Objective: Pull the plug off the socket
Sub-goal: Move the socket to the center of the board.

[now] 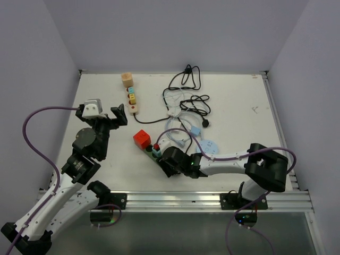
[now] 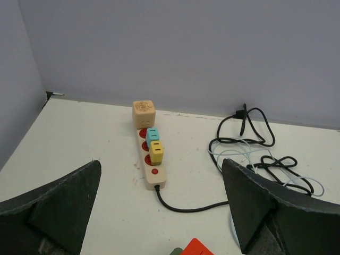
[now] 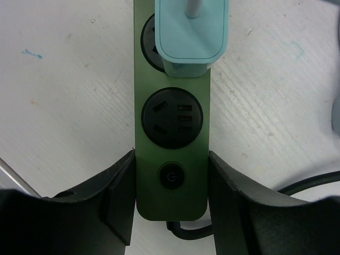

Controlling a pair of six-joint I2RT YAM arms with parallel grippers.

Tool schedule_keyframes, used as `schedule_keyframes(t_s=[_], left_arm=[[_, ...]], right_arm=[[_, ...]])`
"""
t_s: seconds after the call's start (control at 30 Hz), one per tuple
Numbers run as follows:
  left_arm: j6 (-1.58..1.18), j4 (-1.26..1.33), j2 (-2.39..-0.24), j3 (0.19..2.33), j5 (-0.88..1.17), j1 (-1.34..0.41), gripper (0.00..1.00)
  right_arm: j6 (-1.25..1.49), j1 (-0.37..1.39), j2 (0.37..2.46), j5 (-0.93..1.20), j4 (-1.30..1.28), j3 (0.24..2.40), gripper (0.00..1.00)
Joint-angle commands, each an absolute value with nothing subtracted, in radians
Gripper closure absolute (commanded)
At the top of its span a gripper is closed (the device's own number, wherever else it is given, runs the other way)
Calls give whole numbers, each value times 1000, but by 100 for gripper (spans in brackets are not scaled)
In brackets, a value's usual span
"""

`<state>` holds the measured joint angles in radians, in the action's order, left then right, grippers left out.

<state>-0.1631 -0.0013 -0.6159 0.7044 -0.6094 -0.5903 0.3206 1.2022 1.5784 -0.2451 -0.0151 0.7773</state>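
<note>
A dark green power strip [image 3: 171, 154] lies on the white table, seen small in the top view [image 1: 151, 148]. My right gripper [image 3: 171, 199] is shut on its switch end, one finger pressed to each long side. Beyond the fingers comes an empty socket [image 3: 171, 117], then a light blue plug [image 3: 192, 32] seated in the following socket. A red cube plug [image 1: 141, 138] sits at the strip's far end. My left gripper [image 1: 101, 115] hangs open above the table's left side, holding nothing, its wrist view looking toward the back wall.
A beige power strip [image 2: 151, 170] lies further back with a yellow plug [image 2: 156, 151], a teal plug [image 2: 152, 134] and a beige cube [image 2: 143, 113] on it. Black cables [image 1: 186, 79] and white cables [image 1: 178, 103] tangle at the back right. A pale blue disc [image 1: 210, 145] lies beside my right arm.
</note>
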Motion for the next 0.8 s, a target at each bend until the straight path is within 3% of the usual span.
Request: schedule_keyframes(t_s=[0.0, 0.03, 0.07, 0.1, 0.3, 0.77], left_arm=[[-150, 49, -621, 698, -604, -595, 1], [-149, 48, -624, 698, -601, -594, 0], [-149, 48, -626, 698, -592, -594, 0], [-146, 46, -630, 698, -588, -594, 0], [-140, 37, -647, 706, -552, -595, 0], [-146, 2, -707, 736, -489, -595, 0]], right_arm=[[337, 1218, 1595, -268, 31, 764, 95], [342, 1219, 1594, -262, 34, 752, 88], [347, 1220, 1589, -261, 38, 747, 69], [350, 1220, 1582, -261, 41, 742, 60], [348, 1220, 1505, -268, 55, 722, 32], [290, 1218, 1422, -388, 92, 752, 20]])
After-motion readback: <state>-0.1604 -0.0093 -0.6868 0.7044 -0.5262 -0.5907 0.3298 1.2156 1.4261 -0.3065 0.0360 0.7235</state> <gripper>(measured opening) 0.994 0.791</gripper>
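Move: The right fingers still hold the green socket near its button end; its middle lies about 6 cm ahead and 6 cm left of that hand, 1 cm lower, with the teal plug on it there, 2 cm above the hand. The red block on its far end is some 13 cm ahead, 13 left; the pale-blue plug 13 ahead, 5 right. From the left hand the socket's middle is roughly 5 cm back, 15 right, 30 below. Ease the right gripper down the last centimetre with the socket's button end still pinched, then spread the fingers clear of both its sides and lift them about 5 cm, nearly straight up off the strip. Meanwhile bring the wide-open left gripper some 3 cm right and down towards the socket, edging forward and turning slightly clockwise. ##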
